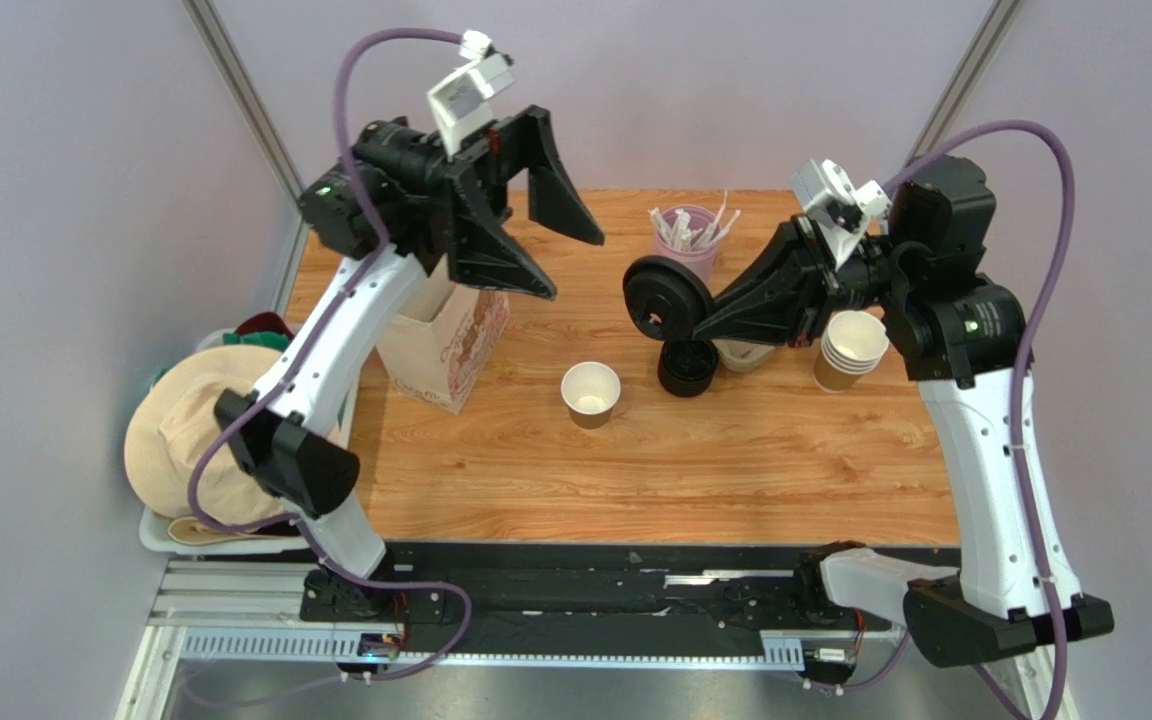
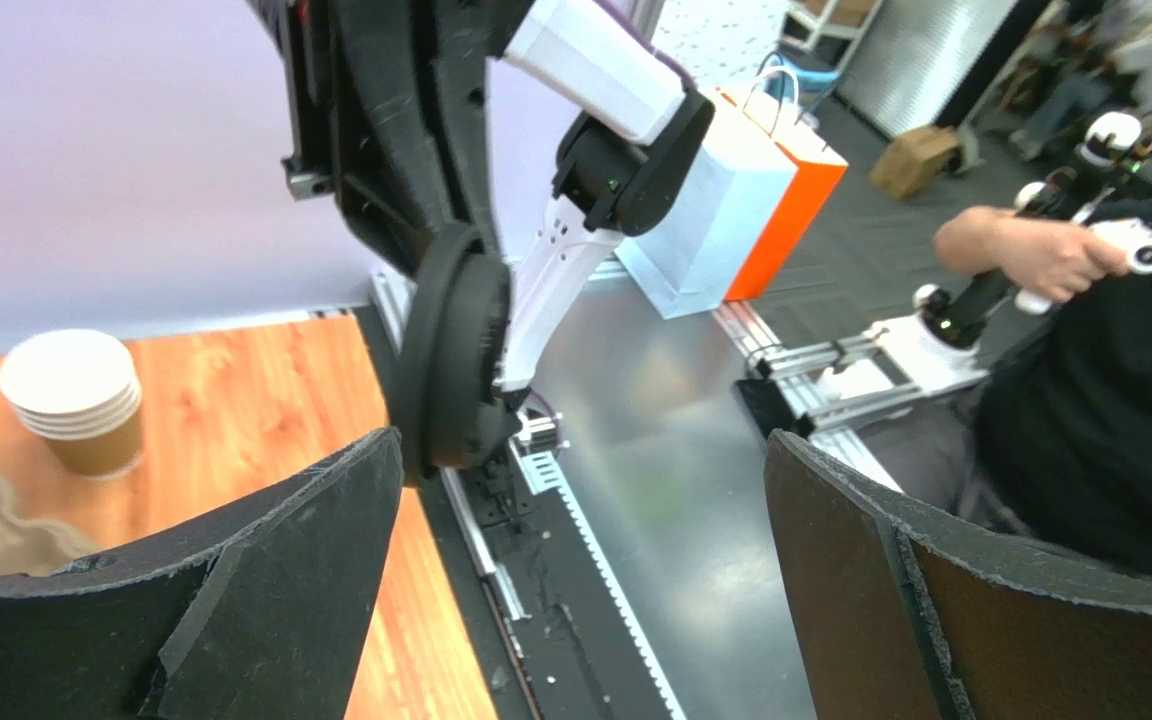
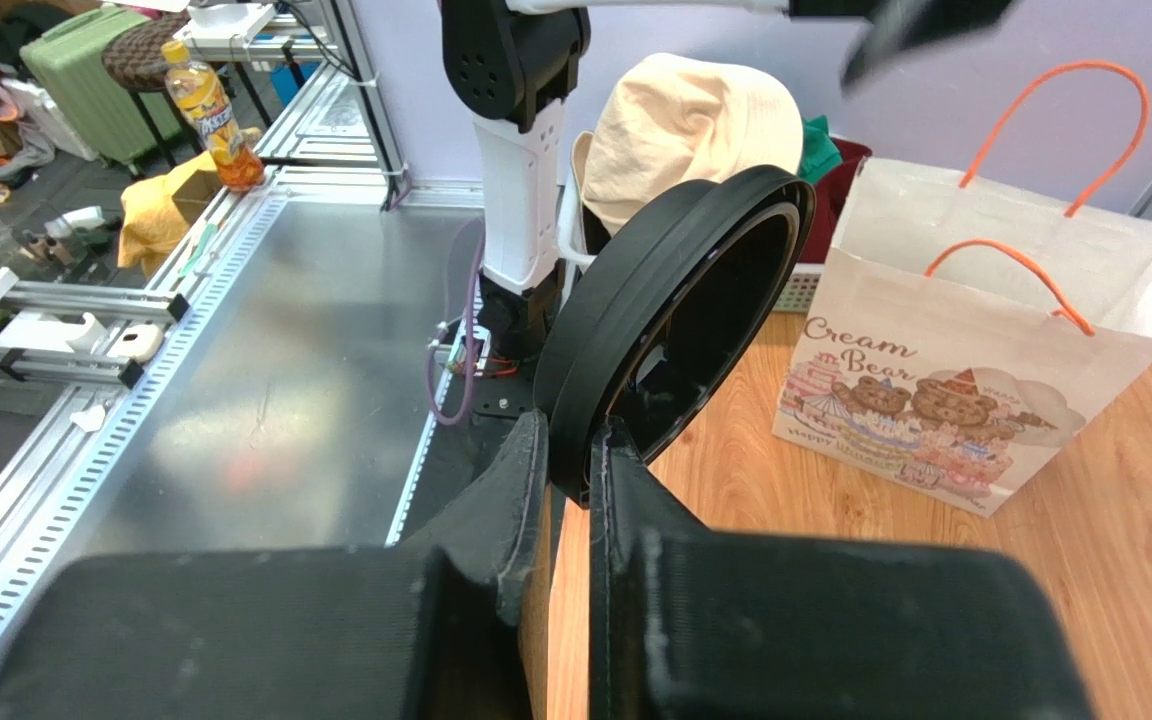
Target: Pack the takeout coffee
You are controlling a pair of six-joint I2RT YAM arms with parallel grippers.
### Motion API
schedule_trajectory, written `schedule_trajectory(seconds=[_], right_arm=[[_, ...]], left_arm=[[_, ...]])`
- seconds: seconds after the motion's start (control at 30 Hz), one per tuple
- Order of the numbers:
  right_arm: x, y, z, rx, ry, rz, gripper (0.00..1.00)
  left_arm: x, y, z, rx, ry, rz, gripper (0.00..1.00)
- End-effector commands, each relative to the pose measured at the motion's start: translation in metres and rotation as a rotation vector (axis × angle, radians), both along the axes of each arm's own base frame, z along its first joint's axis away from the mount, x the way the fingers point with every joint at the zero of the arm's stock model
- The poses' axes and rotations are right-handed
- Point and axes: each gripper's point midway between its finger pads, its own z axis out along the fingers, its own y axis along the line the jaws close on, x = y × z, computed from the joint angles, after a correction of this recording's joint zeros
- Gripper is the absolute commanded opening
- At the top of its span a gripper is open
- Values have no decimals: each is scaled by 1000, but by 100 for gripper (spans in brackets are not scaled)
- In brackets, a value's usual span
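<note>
The takeout coffee cup (image 1: 591,393), kraft-brown and white inside, stands open and upright at mid-table. A round black lid (image 1: 665,297) hangs on edge above the table, pinched at the rim by my right gripper (image 1: 692,312). The right wrist view shows the lid (image 3: 687,308) clamped between the shut fingers of the right gripper (image 3: 597,450). The left gripper (image 1: 570,263) is open and empty, raised above the paper bag (image 1: 447,348). In the left wrist view the left gripper (image 2: 582,450) faces the held lid (image 2: 455,345).
A dark pile of lids (image 1: 687,368) sits right of the cup. A nested stack of brown cups (image 1: 850,348) stands under the right arm, and a pink cup of white sticks (image 1: 695,233) at the back. A beige hat (image 1: 199,435) lies in a bin off the table's left edge.
</note>
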Motion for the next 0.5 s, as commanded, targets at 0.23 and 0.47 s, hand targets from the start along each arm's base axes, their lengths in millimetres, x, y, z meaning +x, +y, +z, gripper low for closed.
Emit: schedule_trajectory(seconds=[0.23,0.47], right_arm=[[-30,-7,-1,-2,-79,-11,0],[-24,-5,7,4,-80,-26,0]], left_arm=[[14,61,54,-71,-125,472,99],[91,72,-10,80,-402,849,99]])
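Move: The open paper cup on the table is about 9 cm ahead of the right hand, 9 cm to its left and 43 cm below. The black lid pinched in that hand sits some 3 cm left of its fingertips and 2 cm ahead; the lid stack is about 15 cm ahead, 4 cm right and 44 cm down. From the empty left hand, the cup is roughly 7 cm ahead, 1 cm right and 48 cm below. Up and to the left, the wide-open left hand swings away from the held lid, rising about 9 cm and going some 6 cm left, first dipping back a few centimetres and then coming forward again, while its wrist turns some 40 degrees, mostly counter-clockwise. The right hand draws back about 3 cm, then holds still, keeping the lid pinched upright high over the table. ##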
